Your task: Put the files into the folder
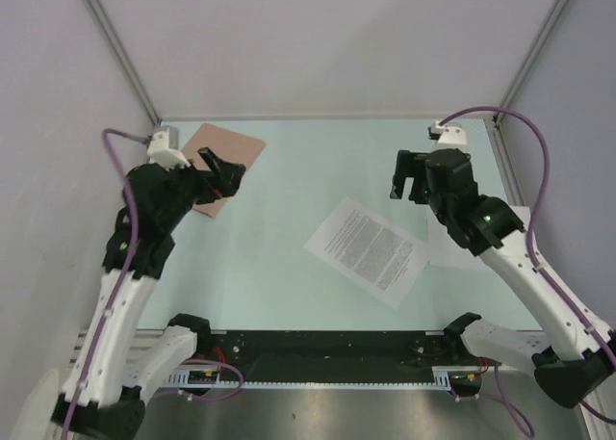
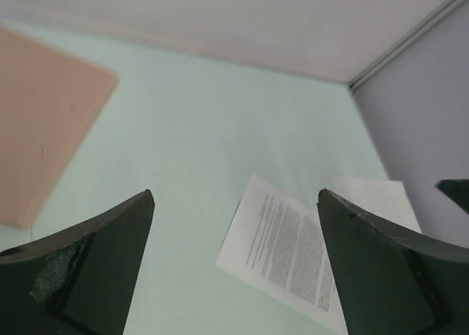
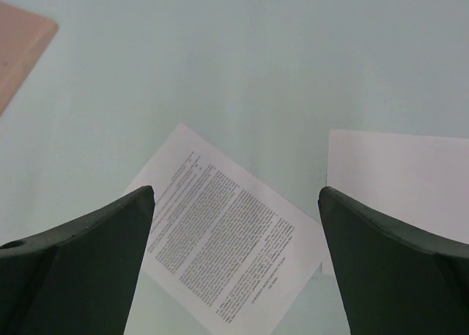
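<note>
The salmon folder (image 1: 231, 149) lies flat and closed at the table's back left, partly hidden under my left gripper (image 1: 223, 173). That gripper hovers open and empty; in its wrist view (image 2: 234, 197) the folder (image 2: 37, 130) lies to the left. The printed sheet (image 1: 368, 250) lies askew mid-table, also seen in both wrist views (image 2: 286, 251) (image 3: 227, 247). A plain white sheet (image 1: 445, 252) lies to its right, largely covered by the right arm. My right gripper (image 1: 406, 183) hangs open above the table behind the two sheets, nothing between its fingers (image 3: 236, 192).
Pale green mat (image 1: 318, 161) covers the table. White enclosure walls with metal corner posts (image 1: 120, 50) close in the back and sides. A black rail (image 1: 327, 349) runs along the near edge between the arm bases. Purple cables (image 1: 539, 142) loop off each arm.
</note>
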You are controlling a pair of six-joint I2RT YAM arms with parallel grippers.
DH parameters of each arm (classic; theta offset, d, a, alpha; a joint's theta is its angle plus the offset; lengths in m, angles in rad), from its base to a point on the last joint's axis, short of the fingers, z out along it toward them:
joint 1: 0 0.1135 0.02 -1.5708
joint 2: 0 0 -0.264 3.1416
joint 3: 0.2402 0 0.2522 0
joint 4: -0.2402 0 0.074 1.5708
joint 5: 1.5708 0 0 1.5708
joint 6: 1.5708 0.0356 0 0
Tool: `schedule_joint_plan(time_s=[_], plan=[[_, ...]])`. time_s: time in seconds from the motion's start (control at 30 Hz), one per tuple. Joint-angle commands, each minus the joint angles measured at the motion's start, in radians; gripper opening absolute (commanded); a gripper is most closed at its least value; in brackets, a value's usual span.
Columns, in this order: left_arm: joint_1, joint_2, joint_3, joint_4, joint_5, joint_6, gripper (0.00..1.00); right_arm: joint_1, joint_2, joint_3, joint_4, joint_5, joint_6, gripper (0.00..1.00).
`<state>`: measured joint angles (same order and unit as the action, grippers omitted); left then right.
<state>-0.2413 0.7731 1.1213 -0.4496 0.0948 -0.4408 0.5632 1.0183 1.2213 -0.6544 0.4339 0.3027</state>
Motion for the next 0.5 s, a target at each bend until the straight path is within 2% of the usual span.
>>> schedule_joint_plan(time_s=[0.0,0.03,0.07,0.13,0.17,0.23,0.33,0.4,0.43,0.47], plan=[[0.147,0.158,-0.178,-0.005,0.09,-0.209,1.0,0.0,0.098,-0.009,-0.016,-0.058,0.038,1.0],[0.193,0.155,-0.286,0.046,0.133,-0.286,1.0,0.003,0.114,-0.014,-0.019,-0.061,0.048,1.0],[0.286,0.15,-0.345,0.162,0.202,-0.329,1.0,0.006,0.132,-0.019,-0.021,-0.066,0.052,1.0],[0.365,0.146,-0.501,0.277,0.242,-0.447,1.0,0.017,0.176,-0.037,-0.011,-0.099,0.049,1.0],[0.434,0.153,-0.546,0.392,0.279,-0.479,1.0,0.018,0.193,-0.039,-0.008,-0.112,0.047,1.0],[0.485,0.17,-0.642,0.506,0.293,-0.554,0.99,0.033,0.23,-0.048,0.005,-0.132,0.055,1.0],[0.568,0.264,-0.715,0.719,0.319,-0.61,1.0,0.066,0.247,-0.072,0.038,-0.135,0.05,1.0],[0.631,0.367,-0.736,0.768,0.351,-0.631,1.0,0.073,0.25,-0.081,0.059,-0.135,0.049,1.0],[0.651,0.402,-0.759,0.849,0.37,-0.65,0.99,0.075,0.249,-0.086,0.067,-0.138,0.044,1.0],[0.687,0.435,-0.768,0.891,0.385,-0.657,0.95,0.075,0.241,-0.091,0.068,-0.139,0.036,1.0]])
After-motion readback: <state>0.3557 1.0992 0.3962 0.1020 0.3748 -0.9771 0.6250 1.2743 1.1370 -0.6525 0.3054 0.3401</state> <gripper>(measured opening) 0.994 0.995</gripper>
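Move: The left hand hangs high over the table. The middle of the folder lies about 27 cm ahead of it, 17 cm to its left and some 37 cm below; the printed sheet is level with it, 32 cm to its right. From the right hand the printed sheet is nearly straight underneath, about 31 cm down, 2 cm back and 3 cm left, with the blank sheet 30 cm to this hand's right and 1 cm ahead. Towards the near corner of the folder the left hand plunges almost 30 cm and swings some 11 cm left, drifting slightly forward and slowing near the bottom, while the wrist tips fingers-down, drops its left side and turns counter-clockwise. The right hand sinks about 12 cm towards the printed sheet, shifting half that far left and tilting its fingers down. Both grippers stay wide open, touching nothing. ##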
